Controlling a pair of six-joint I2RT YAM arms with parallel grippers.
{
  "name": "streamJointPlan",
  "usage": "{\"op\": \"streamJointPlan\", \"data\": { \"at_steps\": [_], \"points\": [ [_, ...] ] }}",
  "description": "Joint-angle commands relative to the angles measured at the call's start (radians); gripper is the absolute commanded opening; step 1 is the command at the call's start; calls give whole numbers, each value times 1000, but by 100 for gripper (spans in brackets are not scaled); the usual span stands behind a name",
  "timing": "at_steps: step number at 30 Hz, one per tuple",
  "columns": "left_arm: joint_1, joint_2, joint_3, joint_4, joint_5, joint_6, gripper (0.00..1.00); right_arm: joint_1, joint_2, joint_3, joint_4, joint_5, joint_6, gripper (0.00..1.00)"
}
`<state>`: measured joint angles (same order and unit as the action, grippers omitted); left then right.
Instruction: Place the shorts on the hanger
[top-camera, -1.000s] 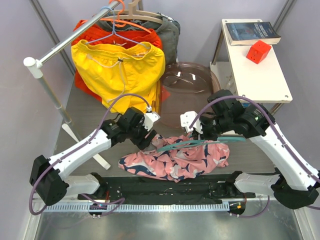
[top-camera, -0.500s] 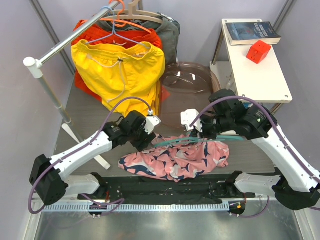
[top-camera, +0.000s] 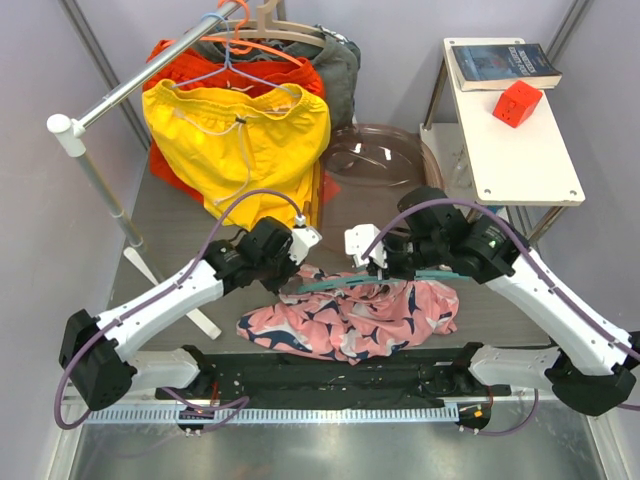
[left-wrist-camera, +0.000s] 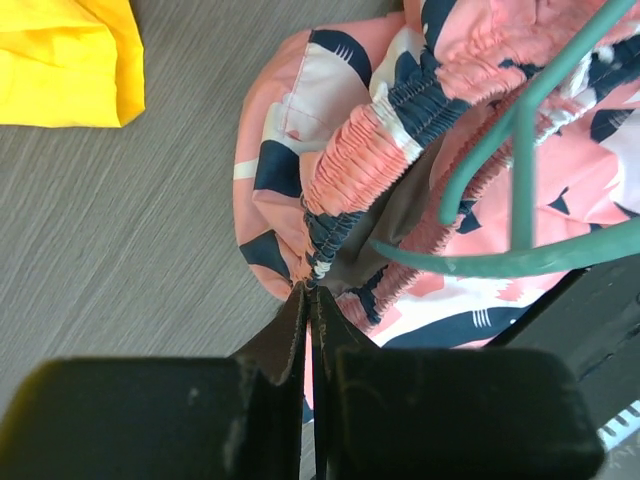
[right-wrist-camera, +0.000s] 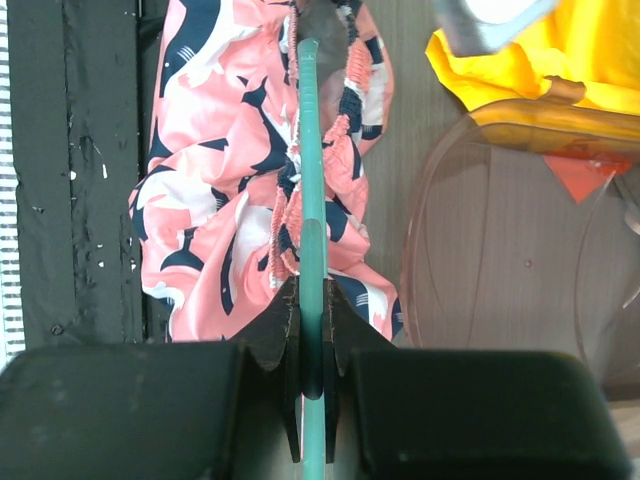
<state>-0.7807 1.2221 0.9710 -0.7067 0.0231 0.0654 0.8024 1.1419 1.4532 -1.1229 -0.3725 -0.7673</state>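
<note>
The pink shorts (top-camera: 352, 320) with navy and white shapes lie crumpled on the table's near middle. Their gathered waistband (left-wrist-camera: 385, 125) runs down to my left gripper (left-wrist-camera: 312, 292), which is shut on its edge. The left gripper (top-camera: 291, 284) sits at the heap's upper left. A teal hanger (top-camera: 345, 283) lies across the top of the shorts, its bar (right-wrist-camera: 311, 150) running over the waistband. My right gripper (right-wrist-camera: 312, 302) is shut on that bar, and in the top view the right gripper (top-camera: 387, 270) is above the heap's upper middle.
Yellow shorts (top-camera: 240, 140) hang from a rack pole (top-camera: 130, 85) at back left, with an orange hanger (top-camera: 265, 45) and other clothes. A clear plastic dome (top-camera: 375, 165) sits behind the heap. A white side table (top-camera: 520, 160) holds a book (top-camera: 505, 65) and red cube (top-camera: 517, 103).
My left gripper has closed on the waistband edge. The right arm has carried the hanger to the left, further over the shorts.
</note>
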Motion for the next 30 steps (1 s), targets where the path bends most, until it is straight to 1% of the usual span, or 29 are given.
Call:
{"op": "streamJointPlan", "data": {
  "at_steps": [1, 5, 9, 10, 14, 18, 23, 25, 26, 27, 28, 29, 30],
  "points": [
    [-3, -4, 78, -33, 11, -41, 0, 61, 15, -25, 121, 75, 55, 1],
    [-5, -9, 107, -50, 28, -55, 0, 133, 25, -54, 208, 196, 121, 1],
    [-5, 0, 133, -73, 31, -61, 0, 179, 50, -37, 236, 280, 172, 1],
    [-5, 8, 141, -82, 34, -93, 0, 182, 55, -30, 238, 284, 183, 1],
    [-5, 20, 185, -100, 55, -130, 0, 196, 67, -16, 258, 279, 201, 1],
    [-5, 30, 216, -105, 86, -165, 0, 208, 78, -53, 297, 261, 218, 1],
    [-5, 47, 256, -125, 145, -197, 0, 216, 82, -111, 414, 250, 249, 1],
    [-5, 42, 256, -126, 176, -181, 0, 216, 82, -135, 446, 256, 246, 1],
    [-2, 33, 249, -132, 188, -168, 2, 216, 81, -161, 471, 256, 243, 1],
    [1, 15, 244, -143, 245, -121, 18, 215, 76, -175, 483, 259, 243, 1],
    [29, -2, 239, -172, 285, -93, 30, 215, 67, -189, 503, 256, 243, 1],
    [49, -19, 232, -180, 310, -70, 44, 215, 61, -214, 512, 250, 237, 1],
    [78, -39, 221, -180, 366, -47, 66, 216, 50, -226, 523, 245, 238, 1]
  ]
}}
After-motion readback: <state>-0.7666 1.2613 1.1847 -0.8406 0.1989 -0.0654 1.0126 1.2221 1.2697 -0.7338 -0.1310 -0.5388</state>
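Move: The teal hanger is in my right hand. The left end of the pink shorts' waistband is pinched in my left, and the hanger's near tip hangs about 4 cm right of my left fingers, level fore and aft and 2 cm higher. From my right hand, the waist opening lies some 17 cm left, 4 cm ahead and 16 cm lower. The brown bin's middle is about 27 cm ahead of my right hand, 1 cm right and 17 cm down. I raise the pinched waistband edge about 5 cm with my left hand, drifting some 3 cm right towards the hanger, and part my fingers only at the very end to let the cloth go. Meanwhile my right hand, keeping its grip, carries the hanger about 7 cm left and 4 cm down, mostly sinking at first and last, so its end goes into the waist opening. ##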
